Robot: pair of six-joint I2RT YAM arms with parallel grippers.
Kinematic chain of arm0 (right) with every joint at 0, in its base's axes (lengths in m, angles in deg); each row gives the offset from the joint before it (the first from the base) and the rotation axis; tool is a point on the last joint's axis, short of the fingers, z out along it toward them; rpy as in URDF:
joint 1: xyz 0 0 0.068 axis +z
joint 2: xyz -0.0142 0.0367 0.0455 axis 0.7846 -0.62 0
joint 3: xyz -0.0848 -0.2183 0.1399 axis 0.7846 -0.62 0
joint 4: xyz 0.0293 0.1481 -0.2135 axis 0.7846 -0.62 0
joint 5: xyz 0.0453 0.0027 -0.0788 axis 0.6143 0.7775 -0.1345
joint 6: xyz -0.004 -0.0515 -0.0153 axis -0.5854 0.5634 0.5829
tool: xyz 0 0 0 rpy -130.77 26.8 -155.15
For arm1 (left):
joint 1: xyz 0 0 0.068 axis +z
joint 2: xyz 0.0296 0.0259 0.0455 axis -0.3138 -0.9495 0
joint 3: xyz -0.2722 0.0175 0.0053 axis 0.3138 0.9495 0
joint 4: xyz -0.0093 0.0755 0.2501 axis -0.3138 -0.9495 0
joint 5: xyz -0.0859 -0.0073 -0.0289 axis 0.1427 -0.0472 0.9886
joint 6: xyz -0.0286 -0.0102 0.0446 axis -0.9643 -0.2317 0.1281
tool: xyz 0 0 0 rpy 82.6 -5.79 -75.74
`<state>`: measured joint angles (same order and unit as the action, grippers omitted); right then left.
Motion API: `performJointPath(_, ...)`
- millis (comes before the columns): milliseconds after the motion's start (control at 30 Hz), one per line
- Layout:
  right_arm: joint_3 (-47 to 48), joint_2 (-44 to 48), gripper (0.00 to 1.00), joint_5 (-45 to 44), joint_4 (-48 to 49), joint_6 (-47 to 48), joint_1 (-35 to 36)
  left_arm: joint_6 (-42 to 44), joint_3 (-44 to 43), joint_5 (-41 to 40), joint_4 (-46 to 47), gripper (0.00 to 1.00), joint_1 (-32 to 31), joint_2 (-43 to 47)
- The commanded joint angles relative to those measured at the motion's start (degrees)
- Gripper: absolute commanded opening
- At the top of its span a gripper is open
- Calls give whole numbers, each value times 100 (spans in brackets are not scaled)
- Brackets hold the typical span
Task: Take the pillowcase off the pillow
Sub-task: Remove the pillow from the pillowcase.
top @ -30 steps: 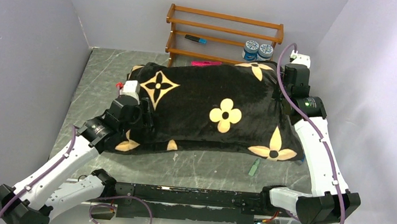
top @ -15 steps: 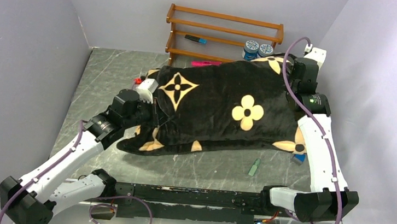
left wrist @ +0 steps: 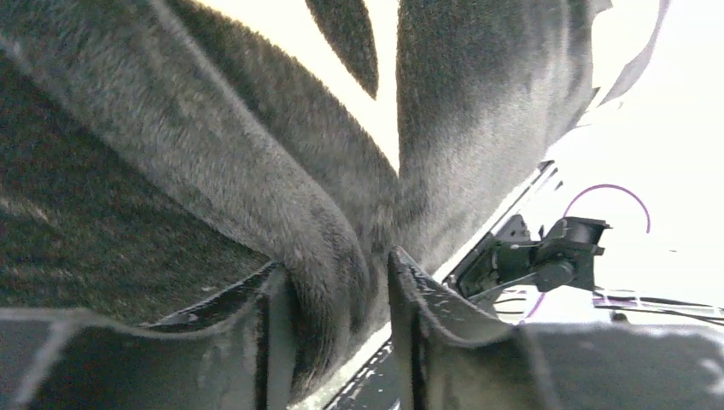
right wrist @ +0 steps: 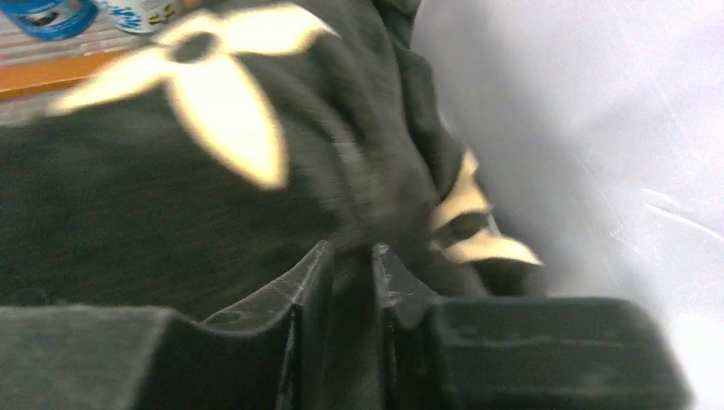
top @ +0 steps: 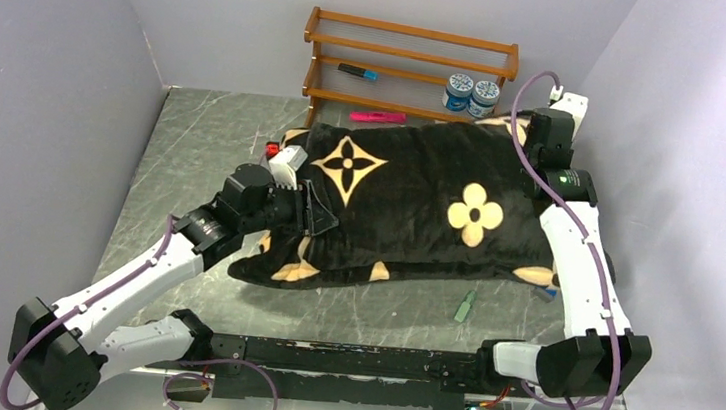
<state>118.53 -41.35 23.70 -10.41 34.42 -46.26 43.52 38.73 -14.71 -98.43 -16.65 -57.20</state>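
Observation:
The black plush pillowcase [top: 419,205] with cream flower and star motifs lies across the table, lifted at both ends. The white pillow is hidden inside it. My left gripper [top: 313,210] is partly open around a fold of the pillowcase at its left end; the fold shows bunched between the fingers in the left wrist view [left wrist: 337,290]. My right gripper [top: 536,136] is opening on the pillowcase at its far right corner, and black fabric fills the narrow gap in the right wrist view [right wrist: 350,265].
A wooden rack [top: 408,64] stands at the back with a blue-capped marker [top: 357,71] and two blue-lidded jars [top: 472,92]. A pink marker [top: 377,117] lies behind the pillowcase, a small red thing [top: 271,149] at its left, a green thing [top: 466,306] in front. Walls close in on both sides.
The left arm has carried the pillowcase to the right. Its left end is lifted and pulled inward; its right corner now sits up by the jars.

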Motion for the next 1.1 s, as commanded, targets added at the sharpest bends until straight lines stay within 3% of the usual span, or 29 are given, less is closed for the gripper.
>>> performJointPath(0, 149, 196, 35, 472, 197, -102, 85, -89, -107, -196, -49, 50, -101, 314)
performJointPath(300, 283, 468, 59, 1215, -183, -182, 420, 173, -507, -2184, -1470, 85, -87, 891)
performJointPath(500, 248, 374, 69, 694, -215, -588, 2060, 218, -601, -2852, -2007, 96, -58, 1010)
performJointPath(767, 381, -162, 78, 287, -89, -1184, 4045, 537, -840, -3815, -2654, 96, -28, 1261)
performJointPath(1067, 1064, -1248, 86, -451, -202, -1285, 5498, 606, -653, -2956, -2275, 96, -31, 1473)
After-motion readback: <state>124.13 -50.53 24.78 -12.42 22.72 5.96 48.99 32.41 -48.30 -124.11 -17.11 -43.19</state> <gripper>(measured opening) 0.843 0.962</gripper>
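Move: The pillowcase's left end is what both my hands go for: about 12 cm to the left of my left hand, level with it fore and aft and 14 cm below; from my right hand it lies some 52 cm left, 14 cm back and 22 cm down. The diamond motif is 10 cm ahead and 4 cm right of my left hand. The small four-petal flower lies 13 cm left and 11 cm back of my right hand. I open my right fingers wide, let go of the raised right end of the pillowcase, then sweep that hand about 34 cm left over the cloth and some 9 cm back, turning about 45 degrees counter-clockwise, towards the left end by the diamond motif. My left hand also opens fully, comes off its fold and swings about 12 cm left towards the left edge, turning counter-clockwise. ##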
